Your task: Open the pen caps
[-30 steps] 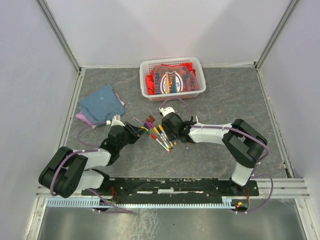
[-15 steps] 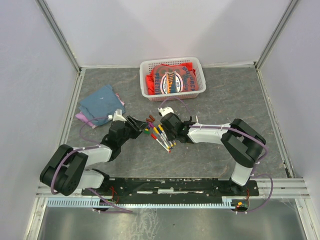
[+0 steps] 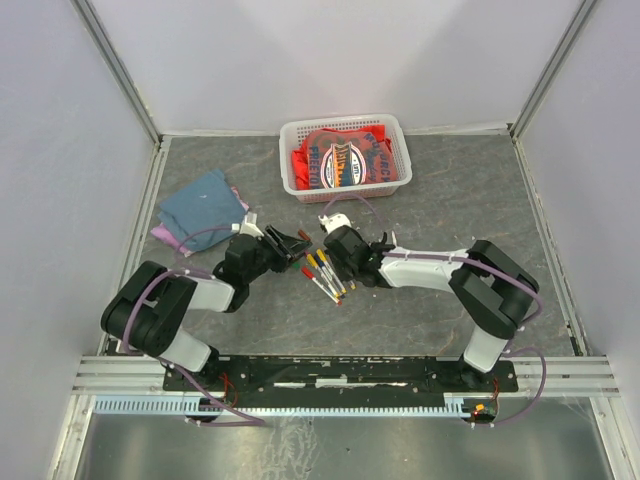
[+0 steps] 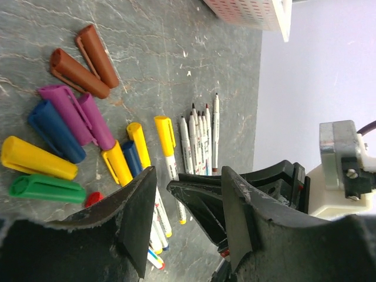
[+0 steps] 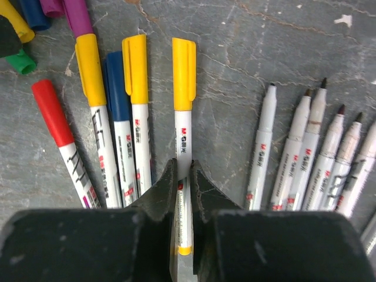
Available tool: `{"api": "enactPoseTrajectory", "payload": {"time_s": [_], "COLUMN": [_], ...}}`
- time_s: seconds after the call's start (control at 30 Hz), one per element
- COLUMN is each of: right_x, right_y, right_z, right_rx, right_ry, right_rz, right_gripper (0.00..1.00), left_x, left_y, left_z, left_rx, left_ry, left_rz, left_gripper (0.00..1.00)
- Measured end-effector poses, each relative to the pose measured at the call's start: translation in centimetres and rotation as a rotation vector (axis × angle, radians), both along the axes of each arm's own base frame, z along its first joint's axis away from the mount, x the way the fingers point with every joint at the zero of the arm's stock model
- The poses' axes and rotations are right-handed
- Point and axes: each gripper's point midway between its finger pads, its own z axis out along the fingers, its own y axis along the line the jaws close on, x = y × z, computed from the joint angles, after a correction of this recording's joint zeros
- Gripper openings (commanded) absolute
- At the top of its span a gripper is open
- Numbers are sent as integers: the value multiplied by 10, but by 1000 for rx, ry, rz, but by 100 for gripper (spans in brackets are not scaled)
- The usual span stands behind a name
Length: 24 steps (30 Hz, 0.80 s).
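My right gripper (image 5: 183,168) is shut on the white barrel of a yellow-capped pen (image 5: 183,135) lying on the table; its yellow cap (image 5: 183,73) points away from the fingers. Beside it lie capped pens with red (image 5: 50,111), yellow (image 5: 91,70) and blue (image 5: 117,85) caps. Several uncapped pens (image 5: 305,147) lie to the right. My left gripper (image 4: 185,191) stands open with nothing between its fingers, close to the left of the right gripper's fingers. Loose pen caps lie under and beside its fingertips: brown (image 4: 76,73), purple (image 4: 64,108), blue (image 4: 53,129), yellow (image 4: 35,158), green (image 4: 44,188).
A white basket (image 3: 345,128) with red packets stands at the back. Folded blue and pink cloths (image 3: 203,205) lie at the left. The two grippers (image 3: 297,243) (image 3: 325,262) meet over the pen cluster (image 3: 325,278) at the table's middle.
My right gripper has shut on the yellow-capped pen's barrel. My left gripper has moved up and right toward the pens and opened wider.
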Motion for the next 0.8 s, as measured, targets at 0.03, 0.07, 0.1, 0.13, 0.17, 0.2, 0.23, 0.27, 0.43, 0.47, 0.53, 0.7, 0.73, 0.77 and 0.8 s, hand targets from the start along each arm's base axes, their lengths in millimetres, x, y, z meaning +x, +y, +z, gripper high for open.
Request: {"api": "enactPoseTrajectory", "payload": {"time_s": [0.03,0.07,0.1,0.13,0.17,0.2,0.23,0.27,0.43,0.47,0.53,0.7,0.73,0.77,0.8], "right_x": [-1,-1,-2,-2,-2,-2,-1,-1,-2,-4,-8,-14,-15,-15,-16], "right_y": [-1,-3,-4,-5,-6,-6,-5,-5,1,1,2,6,8,9,11], "right_z": [2,6,10,14,20,24,29,33,44,45,45,59,61,65,68], "right_rx": [3,6,11,17,26,34,43,51,101,109,121,172,182,197,211], "right_ry": [-4,-12,-20,-28,-39,-49,-58,-65,-84,-80,-73,-71,-72,-73,-73], "right_rz": [1,2,2,3,5,6,7,9,30,37,49,78,82,87,93], "right_gripper": [1,1,1,1,1,1,1,1,1,1,1,1,1,1,1], "left_x": [0,-1,-1,-2,-1,0,0,1,0,1,0,-1,-1,-1,-1], "left_y": [-1,-3,-5,-7,-9,-11,-13,-15,-26,-27,-31,-34,-35,-35,-36], "left_z": [1,1,3,4,6,8,9,9,9,10,11,10,10,10,9], "left_rx": [-5,-10,-14,-17,-21,-24,-25,-27,-36,-38,-41,-51,-53,-58,-61], "left_ry": [0,1,-3,-7,-13,-20,-22,-21,-23,-25,-26,-28,-28,-27,-26], "left_rz": [-6,-11,-18,-24,-29,-34,-39,-46,-82,-85,-97,-114,-114,-114,-115], "left_gripper": [55,55,55,56,56,56,56,56,56,56,56,56,56,56,56]}}
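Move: The yellow cap of the pen already pinched in the right fingers lies about 5 cm ahead and 3 cm left of that hand, level with it. From the half-open left gripper the same cap is some 6 cm to the right, 1 cm ahead and 6 cm down. That gripper is the right hand's goal, about 4 cm ahead, 9 left and 6 up. The nearest yellow-capped pen's cap sits 4 cm ahead and 5 left of the right hand. The yellow-capped pen, still pinched by its barrel, is raised about 7 cm off the table by the right hand, which also draws back and left a little late on and rolls its left side up some 10 degrees, bringing the cap towards the left gripper. The left hand comes to meet the cap, sliding about 3.5 cm right and swinging slightly clockwise, fingers staying half open. ##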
